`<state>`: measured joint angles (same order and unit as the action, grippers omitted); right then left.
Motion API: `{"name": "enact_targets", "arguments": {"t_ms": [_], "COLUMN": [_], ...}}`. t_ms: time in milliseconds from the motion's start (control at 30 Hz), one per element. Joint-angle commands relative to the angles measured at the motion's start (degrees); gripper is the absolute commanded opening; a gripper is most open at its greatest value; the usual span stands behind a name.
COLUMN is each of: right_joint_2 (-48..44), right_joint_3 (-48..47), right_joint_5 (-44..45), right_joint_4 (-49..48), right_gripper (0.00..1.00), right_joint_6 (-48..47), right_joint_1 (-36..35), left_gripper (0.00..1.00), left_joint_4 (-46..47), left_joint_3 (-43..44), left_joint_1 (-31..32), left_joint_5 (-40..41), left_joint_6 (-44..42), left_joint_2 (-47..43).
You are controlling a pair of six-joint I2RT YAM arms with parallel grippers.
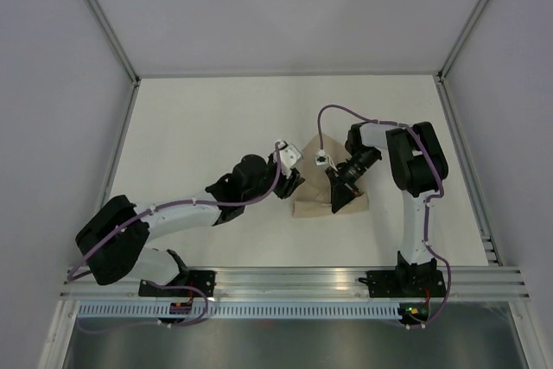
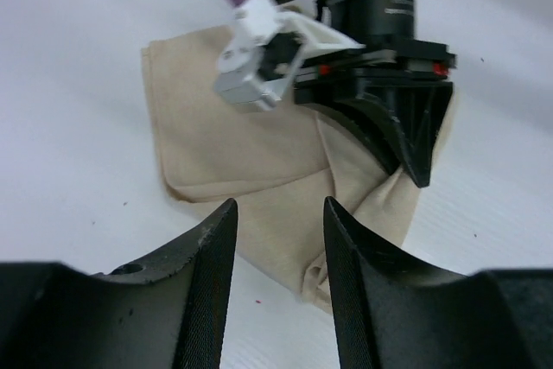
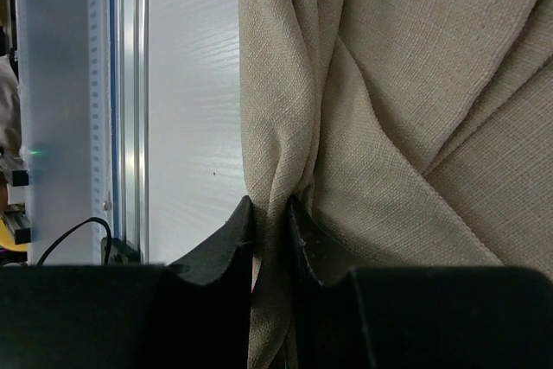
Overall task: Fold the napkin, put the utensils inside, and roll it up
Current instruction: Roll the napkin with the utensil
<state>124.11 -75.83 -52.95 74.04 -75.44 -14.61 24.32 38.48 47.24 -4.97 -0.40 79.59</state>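
The tan napkin (image 1: 308,205) lies bunched and folded on the white table between both arms. My right gripper (image 3: 270,205) is shut on a gathered fold of the napkin (image 3: 406,84), cloth pinched between its two black fingers. In the left wrist view that right gripper (image 2: 406,127) presses down on the napkin (image 2: 251,153) from above. My left gripper (image 2: 280,205) is open and raised just by the napkin's left edge, with nothing between its fingers. From above, the left gripper (image 1: 292,182) sits at the cloth's left side and the right gripper (image 1: 340,200) over its right part. The utensils are out of view.
The white table (image 1: 216,127) is bounded by grey walls with metal corner posts (image 1: 104,23). An aluminium rail (image 1: 294,281) carrying both arm bases runs along the near edge. Purple cables (image 1: 333,110) loop off each wrist.
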Motion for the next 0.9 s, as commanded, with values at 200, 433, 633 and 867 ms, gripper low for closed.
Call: {"name": "enact_targets", "arguments": {"t_ms": [200,433,633,867], "right_joint_2": [3.33,3.94,4.21,4.47], "right_joint_3": [0.25,-0.37,-0.72,-0.90], "right_joint_5": [5.84,5.75,5.67,5.75], "right_joint_4": [-5.66,-5.40,-5.31,-5.05], "right_gripper": [0.20,0.20,0.20,0.20], "right_joint_6": [-2.17,-1.55,-1.47,-1.38], "right_joint_1": [0.29,0.64,0.64,0.72], "left_gripper": [0.53,0.54,0.54,0.52], "left_joint_4": [-0.40,0.30,2.05,1.62], "left_joint_3": [5.81,9.50,11.62,11.71], "left_joint_1": [16.12,19.29,20.52,20.70], "left_joint_5": [9.19,8.14,9.10,9.54], "left_joint_6": [-22.26,-25.96,-28.25,-30.18], "left_joint_2": [11.10,20.15,25.43,28.33]}}
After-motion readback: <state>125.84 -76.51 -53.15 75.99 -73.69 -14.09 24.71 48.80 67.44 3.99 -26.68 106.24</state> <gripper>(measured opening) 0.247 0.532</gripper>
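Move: The napkin's rolled near edge, where the left hand is headed, lies some 7 cm back, 9 cm right and 13 cm below it. The right gripper's fingertips pinch that edge about 2 cm farther right at the same depth; the edge's left end is 7 cm back of the left hand, roughly level sideways. The right hand has the edge in its fingers, right at its hand point. Left hand, open, swoops down about 12 cm, right and back, fingers tipping down, beside the right's steady pinch. ##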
